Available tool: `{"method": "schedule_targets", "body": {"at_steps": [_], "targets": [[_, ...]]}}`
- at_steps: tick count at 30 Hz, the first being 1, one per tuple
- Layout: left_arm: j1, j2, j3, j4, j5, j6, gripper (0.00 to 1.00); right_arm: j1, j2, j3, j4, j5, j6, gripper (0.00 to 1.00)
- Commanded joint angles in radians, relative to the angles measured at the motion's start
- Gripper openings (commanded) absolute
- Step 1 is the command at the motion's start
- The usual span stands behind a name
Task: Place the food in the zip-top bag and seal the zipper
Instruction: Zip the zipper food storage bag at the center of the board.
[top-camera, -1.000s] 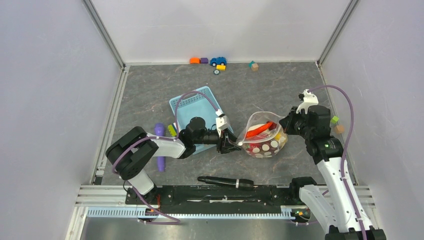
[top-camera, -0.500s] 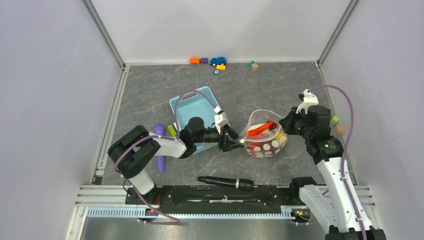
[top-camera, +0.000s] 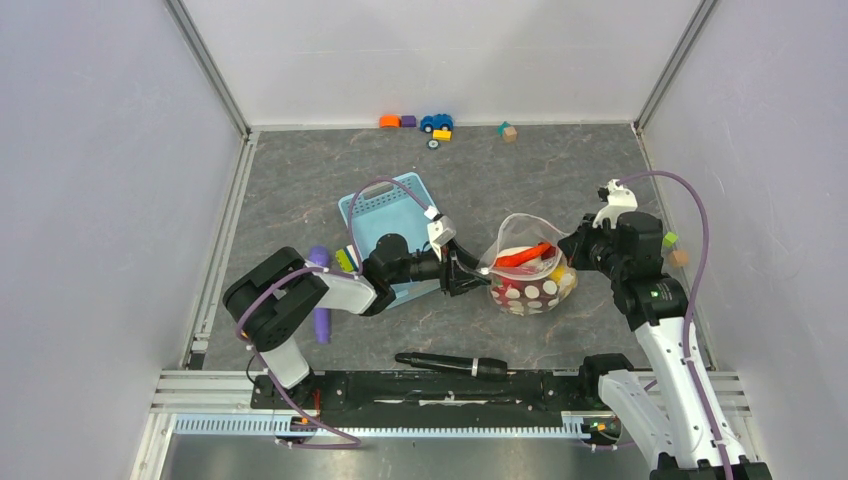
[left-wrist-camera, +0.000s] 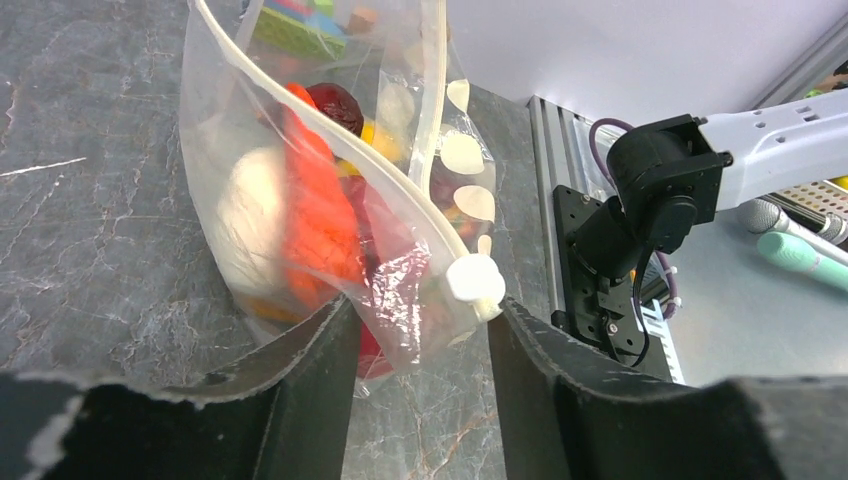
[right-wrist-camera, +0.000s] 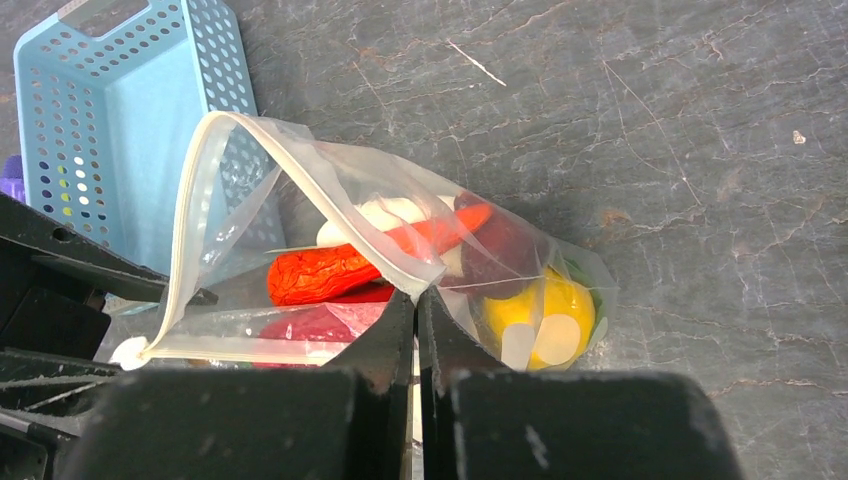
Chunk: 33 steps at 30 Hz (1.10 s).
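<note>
The zip-top bag (top-camera: 528, 270) stands in the middle of the table, clear with white dots, its mouth open. Inside is the food: a white oblong (left-wrist-camera: 250, 220), an orange-red wrinkled piece (right-wrist-camera: 335, 270), a maroon piece (left-wrist-camera: 335, 100) and a yellow round (right-wrist-camera: 545, 320). The zipper (left-wrist-camera: 330, 135) runs along the mouth to a white slider (left-wrist-camera: 475, 282). My left gripper (left-wrist-camera: 420, 335) is open, with the slider and the bag's near corner between its jaws. My right gripper (right-wrist-camera: 417, 300) is shut on the bag's mouth edge at the opposite end.
A light-blue basket (top-camera: 375, 215) lies behind the left arm, a purple stick (top-camera: 320, 305) to its left. A black pen-like tool (top-camera: 450, 362) lies near the arm bases. Toy blocks and a blue car (top-camera: 436, 122) sit at the far wall, with more blocks (top-camera: 672, 245) at the right.
My left gripper has moved a little farther from the arm bases, with the bag's corner following it. The bag's mouth stands taller. The right arm has held still.
</note>
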Motion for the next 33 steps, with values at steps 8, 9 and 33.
{"method": "schedule_targets", "body": {"at_steps": [8,9,33], "targets": [[-0.006,-0.003,0.024,0.094,-0.001,-0.012,0.13,-0.003,-0.021,0.000,0.026,-0.022,-0.001,0.00],[-0.006,-0.007,0.021,0.098,0.000,-0.014,0.05,-0.005,-0.020,-0.002,0.026,-0.019,-0.003,0.00],[-0.018,-0.171,0.065,-0.238,-0.087,-0.156,0.02,-0.002,-0.279,-0.054,0.409,-0.526,-0.242,0.98]]}}
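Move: The left hand's open fingers, pointing right, already straddle the bag's near-left zipper corner; the white slider sits about 1 cm right and 1 cm back of them. From the left hand, the orange carrot inside the bag is some 8 cm right, 3 ahead and 7 below, and the blue basket about 17 cm left, 7 ahead and 11 below. The right hand holds the zipper's other end, with the slider roughly 15 cm left, 5 back and 5 below. The left fingers close fully and pinch the bag's zipper corner beside the slider, then lift it about 2 cm. Only after that grip is made does the right hand open wide and let go of its end of the zipper, climbing some 11 cm and, late on, easing back and left a few centimetres while its fingers tip up about 35 degrees and swing counter-clockwise. ##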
